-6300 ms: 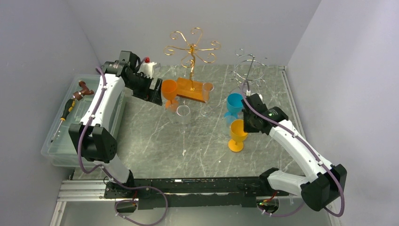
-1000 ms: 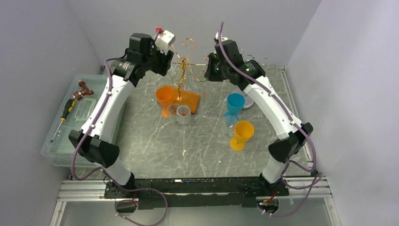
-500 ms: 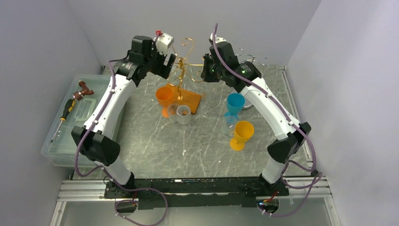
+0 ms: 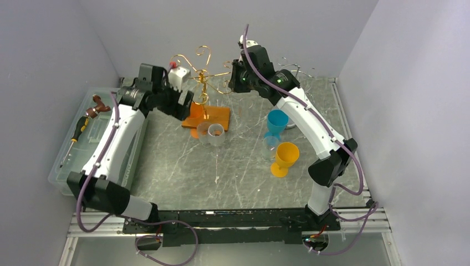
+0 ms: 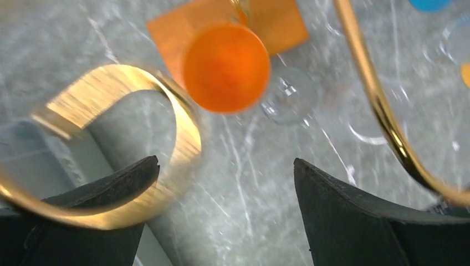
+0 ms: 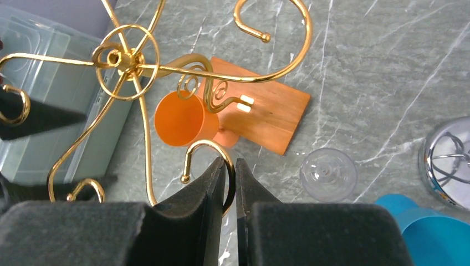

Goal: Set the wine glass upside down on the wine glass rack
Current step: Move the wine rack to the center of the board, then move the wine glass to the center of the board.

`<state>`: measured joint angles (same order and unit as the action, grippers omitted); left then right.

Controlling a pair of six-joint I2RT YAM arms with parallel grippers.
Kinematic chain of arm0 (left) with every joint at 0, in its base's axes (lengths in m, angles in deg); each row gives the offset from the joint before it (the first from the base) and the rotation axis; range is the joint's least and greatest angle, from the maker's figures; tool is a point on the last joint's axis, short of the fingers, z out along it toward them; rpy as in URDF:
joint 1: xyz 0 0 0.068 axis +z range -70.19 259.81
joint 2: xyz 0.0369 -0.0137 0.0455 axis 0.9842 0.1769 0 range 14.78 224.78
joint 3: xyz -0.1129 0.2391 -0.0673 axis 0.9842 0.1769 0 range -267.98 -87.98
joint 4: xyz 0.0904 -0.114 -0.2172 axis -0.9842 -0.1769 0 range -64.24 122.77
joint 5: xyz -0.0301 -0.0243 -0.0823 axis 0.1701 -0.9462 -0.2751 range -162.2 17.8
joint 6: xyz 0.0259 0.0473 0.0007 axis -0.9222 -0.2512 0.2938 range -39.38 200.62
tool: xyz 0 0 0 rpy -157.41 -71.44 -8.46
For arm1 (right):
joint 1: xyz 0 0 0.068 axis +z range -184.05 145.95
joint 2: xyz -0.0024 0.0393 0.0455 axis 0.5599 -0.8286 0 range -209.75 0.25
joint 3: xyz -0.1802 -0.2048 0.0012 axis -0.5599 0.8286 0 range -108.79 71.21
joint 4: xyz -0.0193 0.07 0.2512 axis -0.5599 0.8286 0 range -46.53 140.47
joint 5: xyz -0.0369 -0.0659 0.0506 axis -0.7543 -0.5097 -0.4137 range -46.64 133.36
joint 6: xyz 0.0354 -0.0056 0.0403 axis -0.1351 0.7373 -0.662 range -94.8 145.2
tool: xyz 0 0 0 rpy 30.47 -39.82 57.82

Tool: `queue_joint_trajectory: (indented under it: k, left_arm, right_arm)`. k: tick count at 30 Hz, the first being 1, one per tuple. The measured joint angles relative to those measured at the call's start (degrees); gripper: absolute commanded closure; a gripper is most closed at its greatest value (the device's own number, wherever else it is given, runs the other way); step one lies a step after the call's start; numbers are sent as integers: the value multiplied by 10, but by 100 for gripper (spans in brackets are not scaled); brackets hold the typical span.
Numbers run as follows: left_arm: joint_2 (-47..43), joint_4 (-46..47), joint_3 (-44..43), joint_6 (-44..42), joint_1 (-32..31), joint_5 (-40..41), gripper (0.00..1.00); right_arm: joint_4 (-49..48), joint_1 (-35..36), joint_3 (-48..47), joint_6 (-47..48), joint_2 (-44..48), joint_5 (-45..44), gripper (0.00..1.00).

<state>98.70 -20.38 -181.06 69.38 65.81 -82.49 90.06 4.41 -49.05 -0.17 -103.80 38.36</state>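
The gold wire wine glass rack point(image 4: 202, 77) stands on its orange wooden base point(image 4: 213, 116) at the back centre. My right gripper point(image 6: 231, 166) is shut on one of its curled hook arms point(image 6: 191, 152), high above the table. My left gripper point(image 5: 224, 177) is open and holds nothing; a blurred gold hook point(image 5: 127, 138) lies against its left finger. Below it an orange wine glass point(image 5: 226, 66) stands upright beside the base, mouth up. Two clear wine glasses point(image 4: 210, 133) stand just in front of the base.
A blue glass point(image 4: 276, 122), a small clear glass point(image 4: 270, 147) and a yellow-orange glass point(image 4: 286, 157) stand right of centre. A silver wire rack point(image 4: 296, 71) is partly hidden behind the right arm. A clear plastic bin point(image 4: 83, 138) with tools lies at the left edge.
The left gripper has opened wide and dropped down and left from the rack's top. The rack and its base have shifted left, the right gripper moving with its hook.
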Motion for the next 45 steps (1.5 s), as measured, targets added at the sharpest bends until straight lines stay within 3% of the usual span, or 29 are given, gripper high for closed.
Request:
queue_joint_trajectory:
  k: [7,21,29,45]
  left_arm:
    - [-54,10,117,28,-7,-40,20]
    - [-59,180,215,164,0,10,19]
    - [-56,196,250,247,86,5,24]
    - [-19,238,270,338,114,-66,25]
  right_arm:
    - [-8,0,0,-3,-1,0,87]
    - [-80,-19,36,-26,-1,8,90]
    - [-102,-30,61,-36,10,16,91]
    - [-103,-42,71,-33,19,32,93]
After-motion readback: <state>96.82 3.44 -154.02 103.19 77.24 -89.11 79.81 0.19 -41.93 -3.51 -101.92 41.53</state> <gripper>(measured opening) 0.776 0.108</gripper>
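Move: The wine rack's wooden base lies about 11 cm ahead of the open left hand, some 6 cm to its right and 26 cm below it. The orange wine glass stands closer, roughly 3 cm ahead, 2 cm right and 19 cm below. The nearer clear glass is about 4 cm back, 8 cm right and 20 cm below. From the right hand, already pinching a rack curl, the base is some 8 cm ahead, 12 cm left and 32 cm down. Down goes the empty left hand, about 10 cm, first easing back some 4 cm clear of the rack's gold curls, then forward again and a little left, to finish left of the orange glass near rim height. The wrist swings roughly 30 degrees counter-clockwise and rolls its left side down as the fingers narrow slightly but stay open. The right hand keeps its pinch on the curl, easing forward about 3 cm and slightly right. ##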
